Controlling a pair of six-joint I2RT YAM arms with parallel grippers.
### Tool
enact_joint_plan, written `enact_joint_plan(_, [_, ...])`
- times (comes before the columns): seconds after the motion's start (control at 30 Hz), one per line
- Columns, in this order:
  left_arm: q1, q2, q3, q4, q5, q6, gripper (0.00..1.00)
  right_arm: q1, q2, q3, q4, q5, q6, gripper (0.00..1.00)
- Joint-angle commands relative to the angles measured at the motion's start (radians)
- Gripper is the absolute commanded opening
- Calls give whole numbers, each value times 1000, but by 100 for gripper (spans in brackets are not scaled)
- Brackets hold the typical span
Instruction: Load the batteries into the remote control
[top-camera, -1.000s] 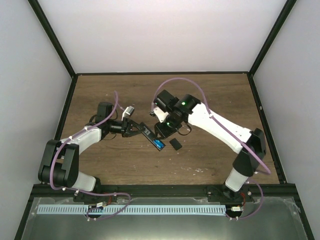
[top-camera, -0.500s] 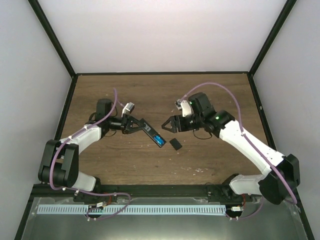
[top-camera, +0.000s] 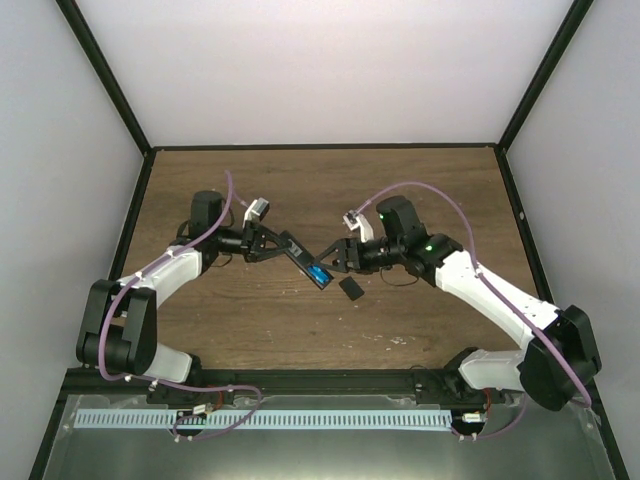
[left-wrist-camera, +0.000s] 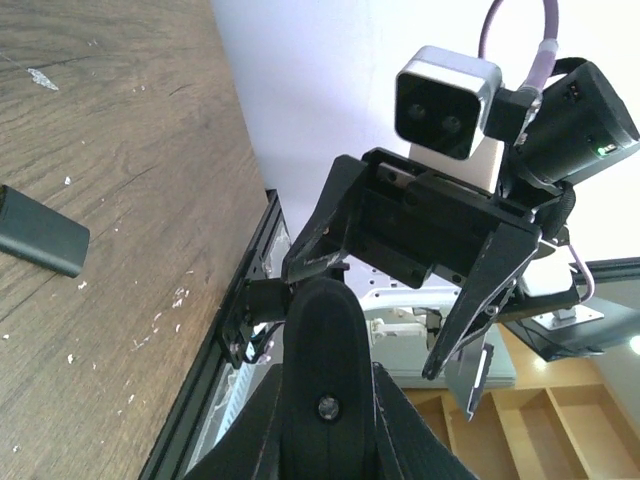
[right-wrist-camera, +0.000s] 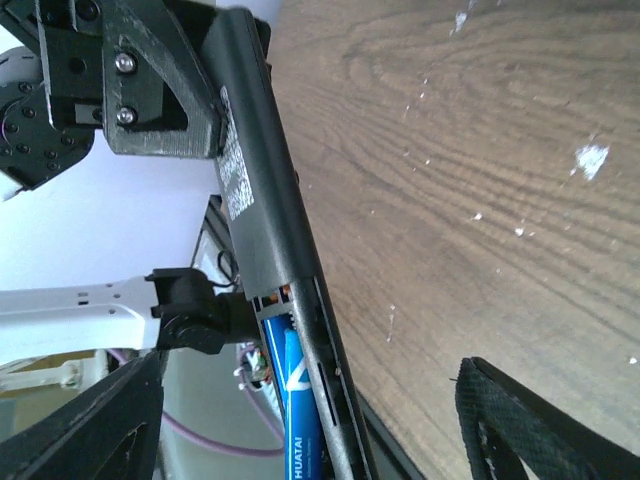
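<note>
My left gripper (top-camera: 268, 243) is shut on the button end of the black remote control (top-camera: 300, 262) and holds it tilted above the table. The remote's open recess faces up, with a blue battery (top-camera: 320, 274) lying in it. In the right wrist view the battery (right-wrist-camera: 302, 420) shows lengthwise in the recess, with a strip of more blue beside it. My right gripper (top-camera: 336, 258) is open at the remote's battery end, and its fingers (right-wrist-camera: 540, 430) stand wide on either side of the remote control (right-wrist-camera: 255, 170) without touching it.
A small black battery cover (top-camera: 351, 288) lies on the wooden table (top-camera: 430, 190) just below my right gripper, and the cover (left-wrist-camera: 40, 232) also shows in the left wrist view. Black frame rails border the table on all sides.
My right gripper opened, drew back from the remote's battery end as the arm swung out to the right, then came back close to it. The left gripper kept hold of the remote, shifting slightly.
</note>
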Motion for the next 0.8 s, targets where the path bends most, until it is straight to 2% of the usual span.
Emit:
enact_joint_plan(0.0, [-4, -24, 28, 25, 25, -14, 0, -6, -12, -22, 65, -123, 57, 71])
enact_joint_plan(0.2, [-4, -29, 37, 36, 25, -29, 0, -5, -7, -24, 55, -170, 45, 67])
enact_joint_plan(0.47, [-4, -28, 38, 40, 25, -38, 0, -5, 5, -14, 59, -252, 33, 54])
enact_joint_plan(0.77, [-4, -30, 34, 107, 30, -105, 0, -5, -2, -15, 20, -264, -9, 48])
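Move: Just off the right fingertips, about 3 cm back, 2 cm to the left and 1 cm lower, are the blue batteries in the open end of the remote control. The remote's middle is some 5 cm left of that hand and level with it fore and aft. The battery cover lies on the table roughly 7 cm back, 5 cm right and 20 cm below. From the left hand, which grips the remote's other end, the batteries are about 7 cm back and 8 cm right. Drawing back about 3 cm, with a slight leftward creep and rise, the right hand brings its fingers around the battery end of the remote. The wrist swings roughly 10 degrees counter-clockwise, tips lifting a little, while the fingers close from wide to about half open. The left hand keeps its grip on the remote and raises it about 1 cm. ##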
